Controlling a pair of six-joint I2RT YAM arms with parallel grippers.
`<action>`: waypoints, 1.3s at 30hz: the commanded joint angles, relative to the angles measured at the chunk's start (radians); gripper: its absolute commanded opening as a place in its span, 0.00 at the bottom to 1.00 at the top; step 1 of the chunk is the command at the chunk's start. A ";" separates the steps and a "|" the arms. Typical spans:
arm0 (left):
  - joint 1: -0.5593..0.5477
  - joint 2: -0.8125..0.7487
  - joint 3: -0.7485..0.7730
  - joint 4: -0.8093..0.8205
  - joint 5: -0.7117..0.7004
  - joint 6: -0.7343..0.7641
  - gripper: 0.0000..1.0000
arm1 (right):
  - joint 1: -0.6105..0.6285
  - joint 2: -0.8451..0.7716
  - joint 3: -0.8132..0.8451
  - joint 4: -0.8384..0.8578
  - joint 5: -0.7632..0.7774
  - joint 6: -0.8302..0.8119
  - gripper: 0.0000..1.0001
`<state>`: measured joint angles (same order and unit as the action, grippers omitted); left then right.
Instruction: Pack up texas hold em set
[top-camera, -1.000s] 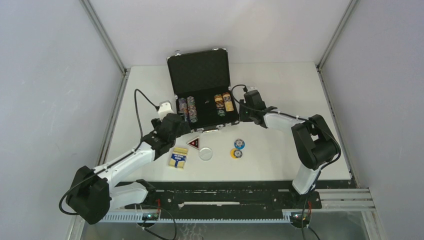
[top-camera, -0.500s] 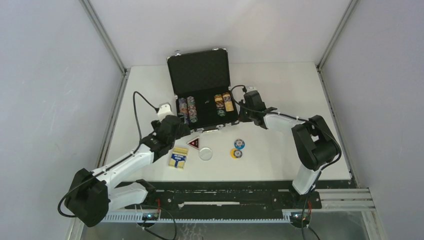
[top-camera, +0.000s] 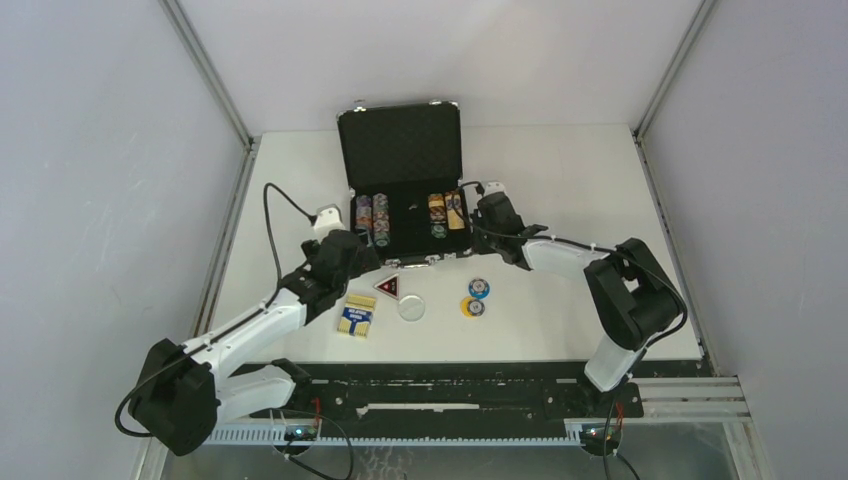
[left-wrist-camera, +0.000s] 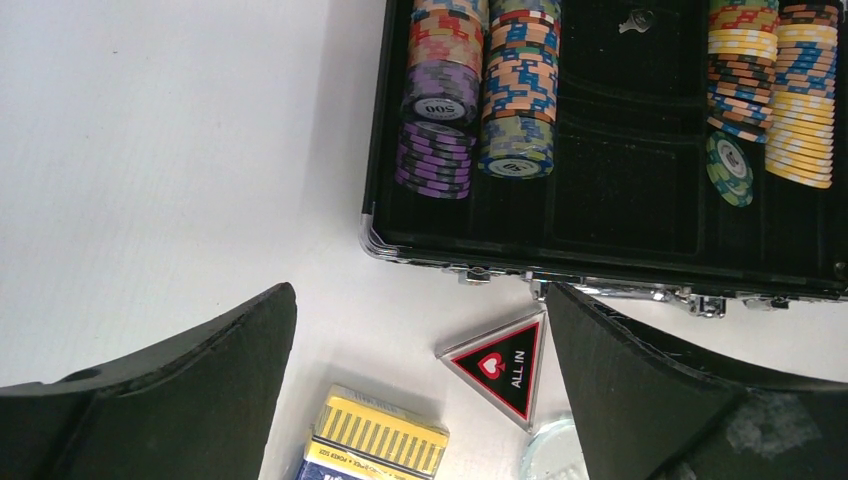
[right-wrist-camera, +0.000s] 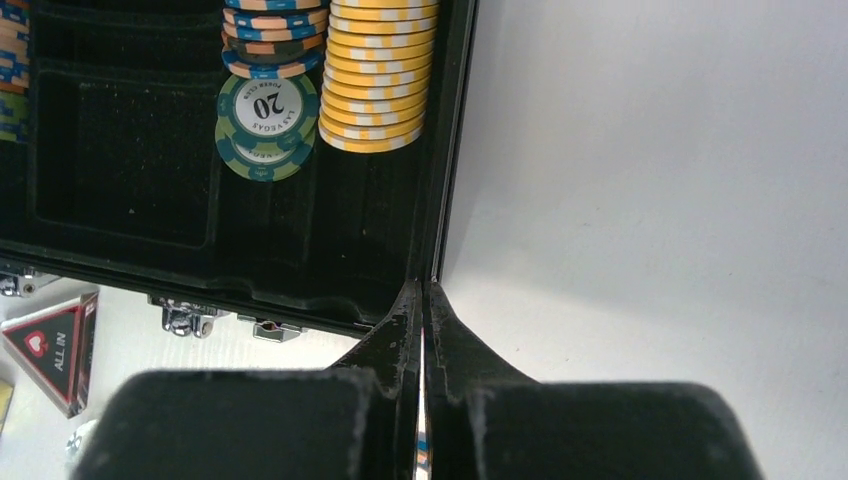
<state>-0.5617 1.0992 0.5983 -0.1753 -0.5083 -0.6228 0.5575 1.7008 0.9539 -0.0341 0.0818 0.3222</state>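
The small black briefcase (top-camera: 400, 140) lies open at the back of the table, with rows of poker chips (left-wrist-camera: 520, 90) standing in its tray. My right gripper (right-wrist-camera: 422, 290) is shut, holding nothing, its tips against the case's right wall near the front corner (top-camera: 478, 232). My left gripper (left-wrist-camera: 420, 292) hangs open above the table just in front of the case (top-camera: 366, 262). Below it lie the yellow-blue card box (left-wrist-camera: 375, 440) and the red-black triangular token (left-wrist-camera: 505, 365). A white disc (top-camera: 411, 307), a blue disc (top-camera: 479, 289) and a yellow disc (top-camera: 471, 307) lie in front of the case.
The case's latches (left-wrist-camera: 690, 298) stick out along its front edge, close to the token. White table (top-camera: 560, 170) stretches to the right of the case. Grey walls and metal rails (top-camera: 215, 80) bound the table at the sides and back.
My right gripper has shut and shifted left against the case, and the briefcase has turned from a tilt to sit squarer. The left arm has barely moved.
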 joint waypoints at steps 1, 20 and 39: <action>0.009 -0.018 -0.008 0.019 0.014 -0.012 1.00 | 0.055 -0.050 -0.026 -0.031 -0.032 0.037 0.06; 0.008 -0.133 0.080 0.058 -0.008 -0.028 0.99 | 0.294 -0.623 -0.396 0.148 0.463 0.111 0.63; 0.006 -0.042 -0.065 0.327 0.029 0.038 0.98 | 0.223 -0.356 -0.272 -0.062 0.271 0.182 0.79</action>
<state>-0.5594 1.0401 0.5514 0.0643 -0.4767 -0.6014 0.7887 1.3144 0.6514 -0.0219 0.4026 0.4397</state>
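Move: The blue chip on the table lies about 9 cm behind the right hand, about 1 cm to its right and 5 cm below. The yellow-rimmed chip is 5 cm nearer the base than the blue one and 2 cm left of it. The case's middle is 6 cm ahead of the right hand and 16 cm left; the ALL IN triangle is 8 cm back and 21 cm left. From the left hand the blue chip lies some 30 cm right, 6 cm back and 10 cm below. Up and back in an arc, the right hand comes free of the case's right side, rising some 12 cm while its shut fingers open and tip upward. It then sinks over the blue chip, fingers three-quarters open and tilting down again, ending about 8 cm back from where it began. The open left hand rises about 6 cm by the case's front left, easing forward and right, then sinks slightly. ##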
